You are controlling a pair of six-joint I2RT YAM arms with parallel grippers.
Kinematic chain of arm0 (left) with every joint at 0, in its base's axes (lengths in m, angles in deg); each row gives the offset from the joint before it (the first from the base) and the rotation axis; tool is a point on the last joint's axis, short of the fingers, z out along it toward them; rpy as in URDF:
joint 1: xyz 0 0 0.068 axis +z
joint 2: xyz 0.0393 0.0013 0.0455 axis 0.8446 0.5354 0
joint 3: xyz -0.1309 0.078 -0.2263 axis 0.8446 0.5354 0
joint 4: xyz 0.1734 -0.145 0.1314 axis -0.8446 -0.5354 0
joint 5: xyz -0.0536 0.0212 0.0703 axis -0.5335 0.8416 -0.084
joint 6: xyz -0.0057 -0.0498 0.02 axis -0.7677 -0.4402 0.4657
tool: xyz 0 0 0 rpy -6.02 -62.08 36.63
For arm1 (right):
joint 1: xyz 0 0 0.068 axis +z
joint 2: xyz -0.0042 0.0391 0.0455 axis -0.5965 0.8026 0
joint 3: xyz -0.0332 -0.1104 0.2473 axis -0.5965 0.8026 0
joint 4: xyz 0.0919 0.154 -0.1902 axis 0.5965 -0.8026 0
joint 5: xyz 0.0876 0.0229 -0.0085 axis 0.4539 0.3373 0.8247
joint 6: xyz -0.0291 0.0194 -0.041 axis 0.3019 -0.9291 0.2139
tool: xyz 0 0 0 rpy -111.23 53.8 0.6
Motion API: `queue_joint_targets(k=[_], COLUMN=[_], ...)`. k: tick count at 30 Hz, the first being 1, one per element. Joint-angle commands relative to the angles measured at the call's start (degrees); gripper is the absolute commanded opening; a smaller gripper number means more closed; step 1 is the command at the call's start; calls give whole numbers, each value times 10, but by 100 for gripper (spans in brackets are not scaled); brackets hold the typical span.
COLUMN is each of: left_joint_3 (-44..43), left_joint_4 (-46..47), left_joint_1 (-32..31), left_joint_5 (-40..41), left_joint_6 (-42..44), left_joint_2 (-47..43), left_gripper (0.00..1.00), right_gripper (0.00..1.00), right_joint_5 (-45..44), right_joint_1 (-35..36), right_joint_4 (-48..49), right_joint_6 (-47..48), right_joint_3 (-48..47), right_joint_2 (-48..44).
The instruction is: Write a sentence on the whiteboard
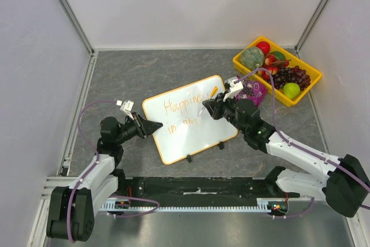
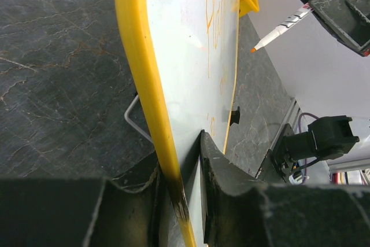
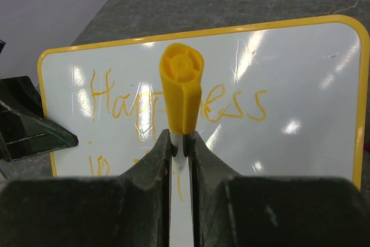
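Note:
The whiteboard (image 1: 199, 137), white with an orange-yellow rim, lies tilted at the middle of the table. On it the sentence (image 1: 184, 106) reads "Happiness" in orange, with a shorter second line beneath. My left gripper (image 1: 155, 126) is shut on the board's left edge; both fingers press the rim (image 2: 136, 56) in the left wrist view, where the gripper (image 2: 185, 172) sits low. My right gripper (image 1: 209, 107) is shut on an orange marker (image 3: 182, 93), its tip (image 2: 252, 50) close over the whiteboard (image 2: 191, 85). Whether the tip touches the board does not show.
A yellow tray (image 1: 308, 89) of fruit stands at the back right, with a purple object (image 1: 256, 92) beside it. Two black clips (image 1: 189, 158) sit on the board's near edge. A wire stand (image 2: 134, 121) shows under the board. Walls close in on three sides.

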Motion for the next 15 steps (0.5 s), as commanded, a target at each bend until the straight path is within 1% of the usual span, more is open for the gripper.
queue_joint_targets(k=[1, 2, 3, 4, 7, 8, 9, 10, 11, 12, 15], left_joint_3=[-2, -2, -3, -5, -9, -10, -10, -11, -15, -23, -56], left_joint_4=[5, 5, 4, -2, -27, -46, -66, -93, -117, -160, -281], left_joint_1=[-5, -4, -4, -4, -4, -4, -5, -4, -4, -4, -5], left_joint_5=[1, 1, 3, 7, 20, 37, 60, 87, 100, 137, 217], left_joint_6=[43, 43, 43, 44, 47, 45, 45, 44, 44, 45, 52], left_joint_2=[3, 3, 3, 1, -20, -38, -59, -80, -107, -138, -223], left_gripper=[2, 2, 5, 13, 43, 50, 58, 63, 66, 71, 73], right_gripper=[0, 0, 0, 0, 0, 0, 0, 0, 0, 0, 0], right_joint_5=[2, 5, 9, 11, 17, 20, 22, 24, 25, 25, 28], right_joint_1=[-9, -9, -9, -9, -9, -9, -10, -10, -10, -10, -11], right_joint_4=[39, 40, 36, 33, 17, 13, 5, -3, -12, -20, -34], right_joint_6=[-1, -2, -2, -2, -3, -3, -2, -2, -2, 0, 3], right_joint_3=[-16, -15, -15, -14, -10, -9, -10, -11, -13, -14, -15], right_joint_2=[5, 4, 0, -4, -25, -32, -40, -48, -54, -62, -79])
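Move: In the left fingers is the whiteboard's left edge; the board's middle lies about 12 cm to that hand's right and 2 cm ahead, at much its height. From the right hand, which still holds the marker clear of the board, the board's middle is some 6 cm left, 3 cm back and 9 cm below. "Happiness" is centred level with the right hand and 9 cm left, 6 cm below; the snack bag stands 14 cm right, 8 cm ahead, down on the table. Letting go of the whiteboard's left edge, the left fingers spread well apart after a short hold, and that hand draws about 2 cm left and slightly up, turning some 10 degrees counter-clockwise. Meanwhile the right hand keeps its grip on the marker and lifts it farther from the board, mostly up with a little back and right. ##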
